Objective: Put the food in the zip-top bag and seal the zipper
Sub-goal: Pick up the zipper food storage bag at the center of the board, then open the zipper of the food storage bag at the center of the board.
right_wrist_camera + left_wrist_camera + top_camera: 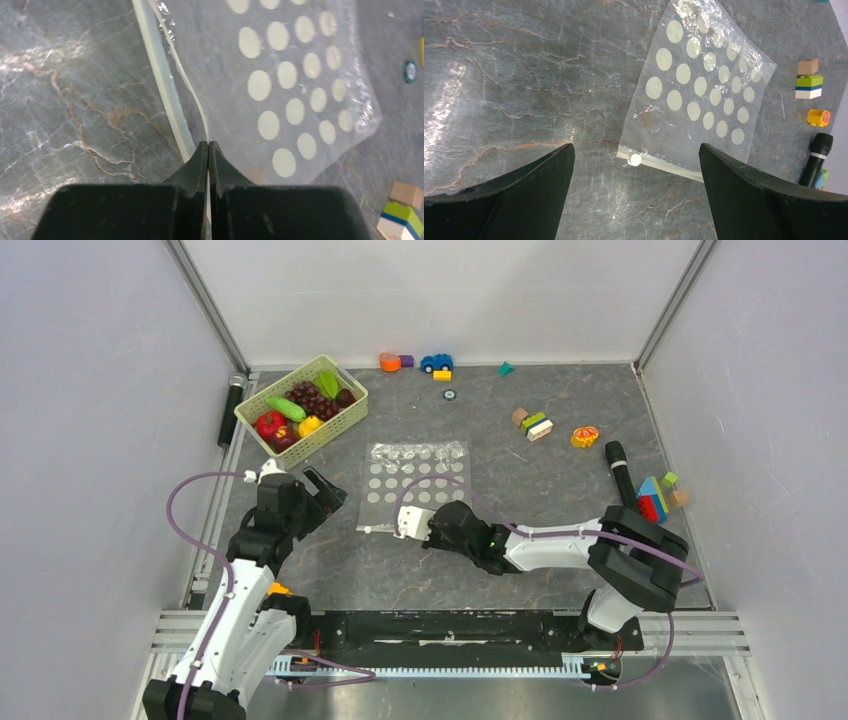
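The zip-top bag lies flat mid-table, clear with white dots. Its zipper runs along the near edge, and the white slider tab sits at the left end. My right gripper is shut on the bag's raised upper lip, while the lower strip stays on the table. To the bag's left, my left gripper hovers open and empty, short of the slider. The food fills the pale green basket: purple grapes, cucumber, leaf, and red, yellow and brown pieces.
Toy blocks and a blue car lie along the back. More blocks and a yellow-red piece sit right of the bag. A black cylinder and stacked blocks are at far right. Another black cylinder lies by the left rail.
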Controlling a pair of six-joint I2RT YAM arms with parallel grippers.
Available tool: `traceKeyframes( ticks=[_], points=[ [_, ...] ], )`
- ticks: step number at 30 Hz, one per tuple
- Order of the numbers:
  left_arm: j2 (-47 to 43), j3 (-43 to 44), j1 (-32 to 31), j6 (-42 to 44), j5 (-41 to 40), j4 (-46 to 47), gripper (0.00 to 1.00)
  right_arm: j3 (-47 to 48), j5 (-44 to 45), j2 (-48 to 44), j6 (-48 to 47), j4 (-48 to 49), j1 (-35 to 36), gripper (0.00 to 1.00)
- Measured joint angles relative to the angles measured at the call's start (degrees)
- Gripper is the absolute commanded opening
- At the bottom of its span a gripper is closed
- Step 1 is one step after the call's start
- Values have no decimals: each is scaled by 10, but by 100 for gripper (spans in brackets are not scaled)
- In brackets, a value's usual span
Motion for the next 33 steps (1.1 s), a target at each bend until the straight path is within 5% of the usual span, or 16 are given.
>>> traceKeyframes(
  ticks=[15, 23, 33],
  points=[
    [-24, -47, -46, 0, 145, 112, 100, -55, 122, -73, 113, 142, 0, 0],
    [37, -47, -205, 0, 77, 169, 100, -52, 142, -78, 176, 140, -2, 0],
    [172, -46, -267, -10, 0, 253, 100, -43, 137, -83, 219, 138, -4, 0]
  ],
)
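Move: The right hand already pinches the zip-top bag's zipper edge near its middle, just above the table. From the left hand, open and high, that edge's middle is about 17 cm right, level fore and aft, 10 cm below. The slider is some 7 cm right of the left hand, 1 cm ahead and 11 cm below; the dotted bag's middle lies about 17 cm right, 11 ahead, 11 below. Right hand lifts the pinched zipper edge about 7 cm; open left swings 14 cm right towards it, then dips. ##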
